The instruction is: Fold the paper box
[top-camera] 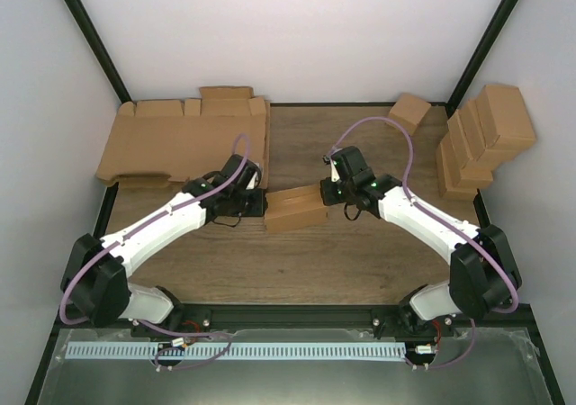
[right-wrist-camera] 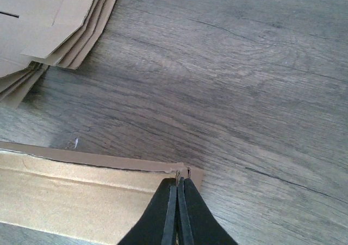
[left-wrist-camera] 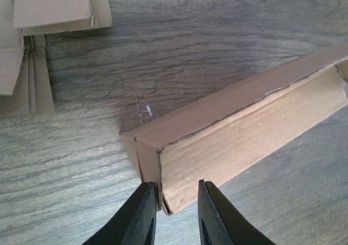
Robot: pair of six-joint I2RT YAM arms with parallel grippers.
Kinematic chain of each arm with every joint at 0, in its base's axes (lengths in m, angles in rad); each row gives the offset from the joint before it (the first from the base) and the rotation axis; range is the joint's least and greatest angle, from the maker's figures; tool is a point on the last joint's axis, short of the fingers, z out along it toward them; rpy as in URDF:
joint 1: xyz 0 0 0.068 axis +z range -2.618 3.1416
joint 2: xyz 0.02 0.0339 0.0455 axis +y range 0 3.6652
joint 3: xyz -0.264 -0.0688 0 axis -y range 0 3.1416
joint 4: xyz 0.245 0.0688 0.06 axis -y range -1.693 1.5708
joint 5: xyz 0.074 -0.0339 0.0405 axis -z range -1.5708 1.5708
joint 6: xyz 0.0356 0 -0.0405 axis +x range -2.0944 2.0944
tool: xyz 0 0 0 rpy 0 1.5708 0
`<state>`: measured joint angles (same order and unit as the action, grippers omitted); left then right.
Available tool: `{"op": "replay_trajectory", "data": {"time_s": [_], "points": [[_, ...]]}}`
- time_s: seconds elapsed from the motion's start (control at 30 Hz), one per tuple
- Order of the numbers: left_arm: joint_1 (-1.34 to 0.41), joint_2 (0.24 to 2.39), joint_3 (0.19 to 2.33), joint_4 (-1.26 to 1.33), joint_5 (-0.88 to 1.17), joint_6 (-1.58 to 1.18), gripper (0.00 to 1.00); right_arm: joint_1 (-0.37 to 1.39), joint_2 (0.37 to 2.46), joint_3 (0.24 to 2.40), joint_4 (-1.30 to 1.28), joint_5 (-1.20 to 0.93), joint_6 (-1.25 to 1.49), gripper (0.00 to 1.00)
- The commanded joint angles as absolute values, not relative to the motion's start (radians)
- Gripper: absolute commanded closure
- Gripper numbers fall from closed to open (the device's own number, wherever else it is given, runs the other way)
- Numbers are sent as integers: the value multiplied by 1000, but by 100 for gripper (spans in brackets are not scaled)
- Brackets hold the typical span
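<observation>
The paper box (top-camera: 295,209) is a brown oblong carton held up above the wooden table between the two arms. My left gripper (top-camera: 258,203) is at its left end. In the left wrist view the box (left-wrist-camera: 234,130) runs off to the upper right, and my left gripper (left-wrist-camera: 176,188) is open with its jaws astride the near corner; the left jaw touches the end flap. My right gripper (top-camera: 326,194) is at the right end. In the right wrist view it (right-wrist-camera: 178,181) is shut on the thin edge of the box (right-wrist-camera: 70,196) at that corner.
A stack of large flat cardboard sheets (top-camera: 180,139) lies at the back left, also seen in the left wrist view (left-wrist-camera: 54,5) and the right wrist view (right-wrist-camera: 49,22). A small carton (top-camera: 409,112) sits at the back. Several folded cartons (top-camera: 481,139) are piled at the right.
</observation>
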<state>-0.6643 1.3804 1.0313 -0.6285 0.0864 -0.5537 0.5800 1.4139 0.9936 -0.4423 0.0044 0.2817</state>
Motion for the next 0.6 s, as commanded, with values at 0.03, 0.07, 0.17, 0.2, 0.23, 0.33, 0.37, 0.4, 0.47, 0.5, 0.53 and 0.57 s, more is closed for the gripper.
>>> {"op": "replay_trajectory", "data": {"time_s": [0.03,0.07,0.17,0.2,0.23,0.33,0.37,0.4,0.47,0.5,0.53,0.57], "points": [[-661,1399,1034,-607,47,-584,87,596,1430,1020,-502,7,286,98],[-661,1401,1034,-606,46,-590,92,596,1431,1021,-501,8,288,98],[-660,1402,1032,-607,49,-603,96,595,1434,1024,-508,2,294,98],[-661,1402,1030,-606,52,-607,96,595,1434,1025,-507,0,296,98],[-661,1402,1028,-607,53,-612,96,595,1433,1025,-507,-3,298,98],[-661,1402,1023,-611,56,-621,96,596,1434,1026,-509,-16,301,97],[-661,1401,1019,-610,58,-622,96,595,1436,1028,-512,-20,304,97],[-661,1399,1012,-609,58,-624,96,595,1438,1030,-517,-23,305,97],[-661,1390,998,-603,59,-630,96,595,1441,1032,-521,-31,308,97],[-661,1389,988,-598,61,-634,96,595,1441,1032,-522,-35,309,97],[-661,1385,979,-588,69,-638,96,597,1443,1034,-525,-38,312,97],[-661,1384,970,-581,76,-641,96,598,1443,1037,-529,-43,313,97]]}}
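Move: The box's upright left corner is right at my left fingertips, its edge between the parted fingers, about 1 cm to the right and 1 cm below. The middle of the box is some 7 cm to the right, level ahead, and 4 cm lower; the flat sheets lie roughly 18 cm ahead and 18 cm left, 12 cm below. From my right hand, already pinching the far end, the box's middle is about 6 cm left, 2 cm back and 4 cm down. I shut my slightly open left fingers on the wall edge at the box's left corner and pinch it, sinking about 1 cm and easing half a centimetre forward and to the left, with the wrist turning some 5 degrees counter-clockwise. My right hand stays where it is and keeps its pinch on the right end. ##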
